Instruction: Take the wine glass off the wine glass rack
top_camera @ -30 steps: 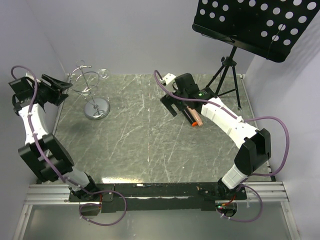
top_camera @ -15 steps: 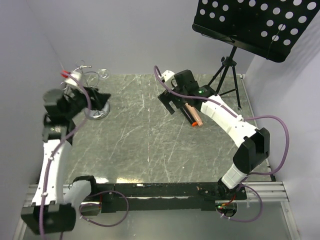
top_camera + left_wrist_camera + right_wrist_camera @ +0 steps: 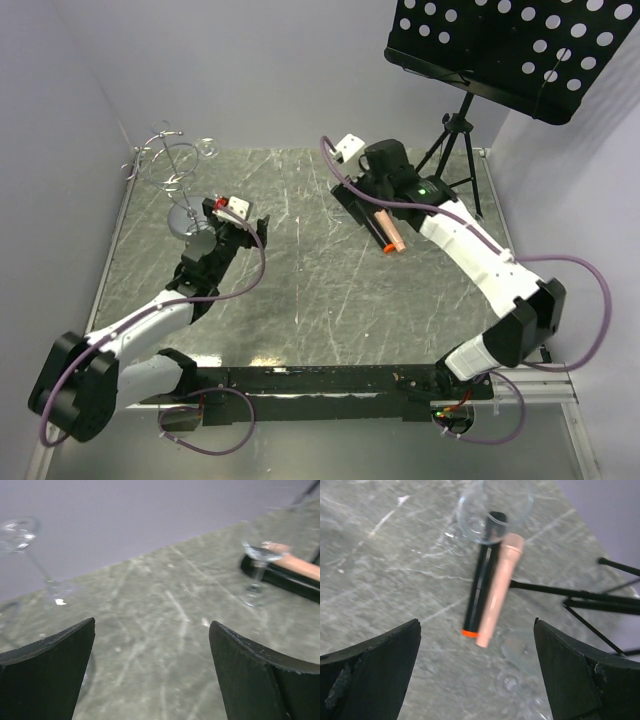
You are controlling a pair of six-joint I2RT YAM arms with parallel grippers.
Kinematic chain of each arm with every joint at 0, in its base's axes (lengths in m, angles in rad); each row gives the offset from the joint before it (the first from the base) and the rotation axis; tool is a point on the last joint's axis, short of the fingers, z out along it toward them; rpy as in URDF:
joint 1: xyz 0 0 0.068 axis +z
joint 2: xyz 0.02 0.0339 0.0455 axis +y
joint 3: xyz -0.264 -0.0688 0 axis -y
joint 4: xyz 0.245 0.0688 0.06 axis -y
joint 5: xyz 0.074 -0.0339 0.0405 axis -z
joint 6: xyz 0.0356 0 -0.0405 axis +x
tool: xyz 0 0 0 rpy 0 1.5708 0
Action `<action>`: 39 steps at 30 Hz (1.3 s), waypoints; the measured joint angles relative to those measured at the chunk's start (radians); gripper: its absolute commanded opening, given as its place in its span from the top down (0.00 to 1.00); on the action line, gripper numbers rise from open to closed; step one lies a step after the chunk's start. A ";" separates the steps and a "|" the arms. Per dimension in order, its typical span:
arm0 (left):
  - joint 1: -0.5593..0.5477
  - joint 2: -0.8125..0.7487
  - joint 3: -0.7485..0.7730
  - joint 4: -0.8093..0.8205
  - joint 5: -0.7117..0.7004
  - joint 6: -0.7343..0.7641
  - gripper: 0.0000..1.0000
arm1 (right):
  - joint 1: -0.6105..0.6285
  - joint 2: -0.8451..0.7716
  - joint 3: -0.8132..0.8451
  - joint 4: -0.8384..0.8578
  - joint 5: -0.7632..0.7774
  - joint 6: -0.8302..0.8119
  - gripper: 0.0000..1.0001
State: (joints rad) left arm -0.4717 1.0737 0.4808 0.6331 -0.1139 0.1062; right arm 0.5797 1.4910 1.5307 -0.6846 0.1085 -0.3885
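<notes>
The chrome wine glass rack [image 3: 172,165] stands at the table's back left on its round mirror base [image 3: 188,222]. A clear wine glass [image 3: 206,150] shows at the rack's right arm. In the left wrist view a clear glass [image 3: 17,530] appears at far left, and I cannot tell how it is held. My left gripper [image 3: 240,216] is well above the table just right of the rack base, open and empty [image 3: 152,625]. My right gripper [image 3: 368,205] hovers at the table's back middle, open and empty [image 3: 477,622].
A black bar with an orange tip and a pink cylinder [image 3: 387,231] lie together under the right gripper [image 3: 492,580]. Clear glasses stand beside them [image 3: 492,505] [image 3: 520,650] [image 3: 260,555]. A black tripod music stand [image 3: 500,45] is at the back right.
My left arm has swung from the far left in over the table, right of the rack base. My right gripper has shifted slightly right and back.
</notes>
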 measured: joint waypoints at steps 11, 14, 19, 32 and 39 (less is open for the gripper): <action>0.117 0.189 -0.095 0.373 -0.115 -0.018 0.16 | -0.002 -0.064 -0.005 -0.084 0.116 -0.076 0.00; 0.175 0.203 -0.101 0.423 -0.063 -0.045 0.13 | -0.002 -0.052 -0.005 -0.080 0.132 -0.082 0.00; 0.222 0.219 -0.118 0.523 0.053 -0.037 0.16 | -0.002 -0.048 -0.007 -0.027 0.146 -0.069 0.00; 0.233 0.423 -0.086 0.637 0.087 0.047 0.25 | -0.002 0.035 0.014 0.040 0.180 -0.031 0.00; 0.204 0.505 -0.059 0.644 0.063 0.077 0.25 | -0.006 0.079 0.011 0.023 0.193 -0.037 0.00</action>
State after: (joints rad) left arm -0.2676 1.5787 0.4217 1.2774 -0.0513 0.1837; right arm 0.5732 1.5696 1.5414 -0.6617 0.3016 -0.4255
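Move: The wine glass hanging upside down on the rack's near-right side is about 14 cm ahead of my left hand and 8 cm to its left, its middle roughly level. The rack's ring is some 12 cm ahead and 14 cm left, about 6 cm higher; its round base is directly below that, 22 cm under my hand. From my right hand that glass lies about 12 cm ahead, 29 cm left and 4 cm lower. I bring my left hand in on the hanging wine glass, first forward and about 7 cm to the left, then on forward while sinking towards bowl height, some 7 cm forward and 6 cm down in all, turning slightly counter-clockwise. I narrow the fingers by about a quarter but keep them open, short of the glass. My right hand, empty and open, drifts 3 to 4 cm forward and right, ending slightly lower. ##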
